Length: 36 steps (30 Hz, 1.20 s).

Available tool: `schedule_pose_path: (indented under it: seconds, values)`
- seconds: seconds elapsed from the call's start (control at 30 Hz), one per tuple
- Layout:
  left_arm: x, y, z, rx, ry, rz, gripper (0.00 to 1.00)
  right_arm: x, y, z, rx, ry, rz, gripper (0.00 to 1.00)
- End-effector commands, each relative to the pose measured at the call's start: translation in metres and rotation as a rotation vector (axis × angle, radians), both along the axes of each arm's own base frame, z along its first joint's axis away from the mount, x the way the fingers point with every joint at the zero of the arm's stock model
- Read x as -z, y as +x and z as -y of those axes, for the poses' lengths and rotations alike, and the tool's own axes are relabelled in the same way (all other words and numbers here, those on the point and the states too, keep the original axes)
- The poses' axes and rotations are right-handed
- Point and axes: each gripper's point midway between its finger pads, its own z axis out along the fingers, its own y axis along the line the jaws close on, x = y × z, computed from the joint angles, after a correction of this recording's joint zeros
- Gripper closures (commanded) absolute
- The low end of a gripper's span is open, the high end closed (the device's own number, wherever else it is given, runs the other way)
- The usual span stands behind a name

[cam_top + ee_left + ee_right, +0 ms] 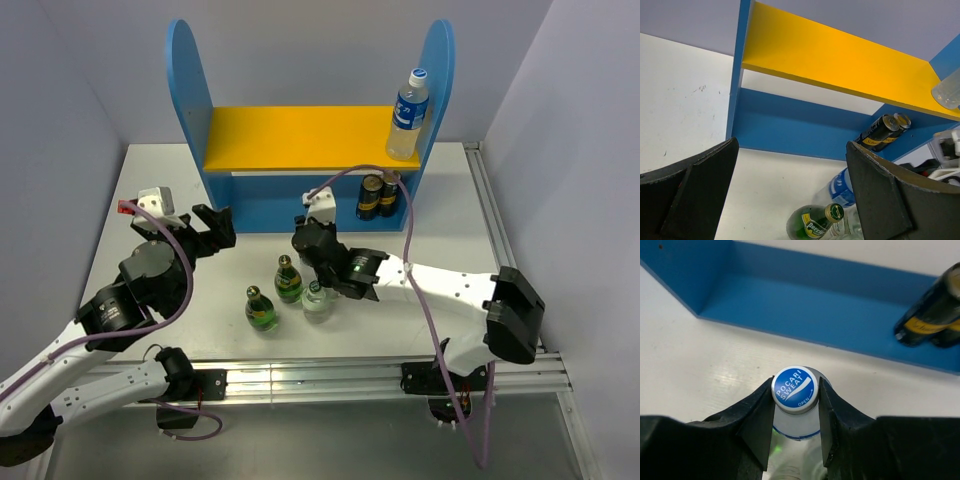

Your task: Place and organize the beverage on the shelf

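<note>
The shelf (300, 138) stands at the back, with a yellow upper board and blue sides. A blue-labelled water bottle (408, 115) stands on the board's right end, and two black cans (376, 195) sit on the blue base below it. My right gripper (796, 390) is shut on the neck of a Pocari Sweat bottle (794, 384), just under its blue cap, lifted off the table in front of the shelf base (815, 310). In the top view the right gripper (318, 248) hides that bottle. My left gripper (213, 226) hangs open and empty near the shelf's left end.
Two green glass bottles (289, 280) (262, 310) and a clear bottle (317, 300) stand upright on the table just in front of the right gripper. The left wrist view shows a green Perrier bottle (815, 225) and the Pocari bottle's blue label (842, 186). Grey walls enclose the table.
</note>
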Motion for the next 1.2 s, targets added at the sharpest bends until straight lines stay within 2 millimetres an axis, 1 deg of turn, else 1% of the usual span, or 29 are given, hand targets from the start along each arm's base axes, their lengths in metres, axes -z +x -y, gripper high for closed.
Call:
schedule_pose_path:
  seconds: [0.0,0.07,0.1,0.17,0.2,0.23,0.27,0.3,0.33,0.37,0.4,0.43,0.47,0.5,0.53,0.57,0.6,0.63,0.67,0.7,0.73,0.77,0.8,0.83,0.87,0.9,0.93,1.03,1.17]
  values:
    - [-0.003,-0.002,-0.005,-0.016,-0.009,0.007,0.05,-0.157,0.005,0.035,0.111,0.207,0.260,1.00]
    - [-0.004,-0.002,-0.005,-0.018,-0.015,0.008,0.05,-0.211,0.000,0.057,0.145,0.246,0.345,1.00]
    - [-0.004,-0.002,-0.005,-0.017,-0.013,0.008,0.05,-0.225,-0.001,0.064,0.154,0.253,0.368,1.00]
    - [-0.003,-0.003,-0.005,-0.016,-0.013,0.009,0.05,-0.269,-0.006,0.083,0.179,0.288,0.440,1.00]
    - [-0.004,-0.003,-0.005,-0.016,-0.016,0.011,0.05,-0.282,-0.008,0.089,0.191,0.295,0.463,1.00]
    - [-0.003,-0.002,-0.005,-0.016,-0.016,0.010,0.05,-0.301,-0.010,0.098,0.209,0.308,0.495,1.00]
    - [-0.003,-0.002,-0.005,-0.016,-0.016,0.010,0.05,-0.313,-0.010,0.105,0.228,0.293,0.529,1.00]
    - [-0.004,-0.002,-0.005,-0.016,-0.019,0.010,0.05,-0.322,-0.009,0.108,0.235,0.294,0.548,1.00]
    - [-0.003,-0.002,-0.005,-0.017,-0.017,0.010,0.05,-0.336,-0.010,0.114,0.242,0.309,0.571,1.00]
    - [-0.003,-0.003,-0.005,-0.018,-0.016,0.009,0.05,-0.341,-0.004,0.115,0.250,0.290,0.586,1.00]
    - [-0.004,-0.003,-0.005,-0.018,-0.017,0.010,0.05,-0.353,-0.002,0.120,0.259,0.304,0.603,1.00]
    - [-0.003,-0.003,-0.005,-0.019,-0.015,0.008,0.05,-0.358,0.002,0.122,0.263,0.303,0.610,1.00]
    - [-0.003,-0.003,-0.006,-0.021,-0.015,0.008,0.05,-0.357,0.014,0.124,0.280,0.284,0.613,1.00]
    - [-0.003,-0.003,-0.006,-0.021,-0.015,0.008,0.05,-0.367,0.017,0.127,0.280,0.300,0.632,1.00]
    - [-0.003,-0.003,-0.006,-0.022,-0.014,0.009,0.05,-0.371,0.023,0.129,0.282,0.307,0.637,1.00]
    - [-0.003,-0.003,-0.006,-0.022,-0.014,0.009,0.04,-0.366,0.038,0.133,0.309,0.275,0.632,1.00]
    - [-0.003,-0.003,-0.006,-0.022,-0.014,0.009,0.04,-0.373,0.043,0.135,0.307,0.282,0.648,1.00]
    - [-0.003,-0.003,-0.006,-0.020,-0.011,0.009,0.04,-0.375,0.050,0.139,0.320,0.278,0.654,1.00]
    - [-0.002,-0.003,-0.005,-0.022,-0.009,0.007,0.04,-0.370,0.061,0.136,0.327,0.258,0.643,1.00]
    - [-0.003,-0.003,-0.005,-0.020,-0.009,0.007,0.04,-0.376,0.068,0.146,0.349,0.259,0.661,1.00]
    - [-0.003,-0.003,-0.005,-0.022,-0.007,0.006,0.04,-0.377,0.074,0.149,0.356,0.254,0.665,1.00]
    - [-0.002,-0.003,-0.005,-0.023,-0.002,0.004,0.04,-0.372,0.083,0.147,0.360,0.244,0.655,1.00]
    - [-0.001,-0.003,-0.004,-0.023,0.001,0.003,0.04,-0.375,0.089,0.156,0.380,0.242,0.663,1.00]
    - [-0.001,-0.003,-0.004,-0.023,0.001,0.003,0.04,-0.375,0.093,0.157,0.381,0.240,0.667,1.00]
    - [-0.001,-0.002,-0.004,-0.025,0.003,0.001,0.04,-0.370,0.102,0.156,0.385,0.229,0.659,1.00]
    - [-0.001,-0.003,-0.004,-0.026,0.002,0.002,0.04,-0.370,0.105,0.159,0.396,0.226,0.659,1.00]
    - [-0.001,-0.003,-0.004,-0.026,0.005,0.001,0.04,-0.365,0.114,0.163,0.414,0.212,0.655,1.00]
    - [-0.001,-0.003,-0.005,-0.031,0.009,0.000,0.04,-0.358,0.128,0.168,0.432,0.198,0.649,1.00]
    - [0.000,-0.004,-0.005,-0.037,0.017,-0.002,0.04,-0.351,0.138,0.175,0.463,0.178,0.639,1.00]
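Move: My right hand already grips the second Pocari bottle by its cap. The place for it on the yellow top shelf lies about 16 cm ahead, 16 cm right and 10 cm above. The shelved Pocari bottle stands some 7 cm right of that spot and 1 cm deeper. The nearer can is roughly 13 cm ahead, 16 right and 10 below me; the rear green bottle is 9 back, 3 left. From my left hand the spot is about 20 cm ahead, 32 right and 7 lower. Keeping my grip on the cap, I lift the bottle steeply with my right hand to some 34 cm, swinging right as it climbs. Once it is above the shelf I carry it about 15 cm forward over the yellow board and sink 6 or 7 cm to bring it down beside the first bottle. On the way my wrist tips up nearly 30 degrees and turns about 25 degrees clockwise. ##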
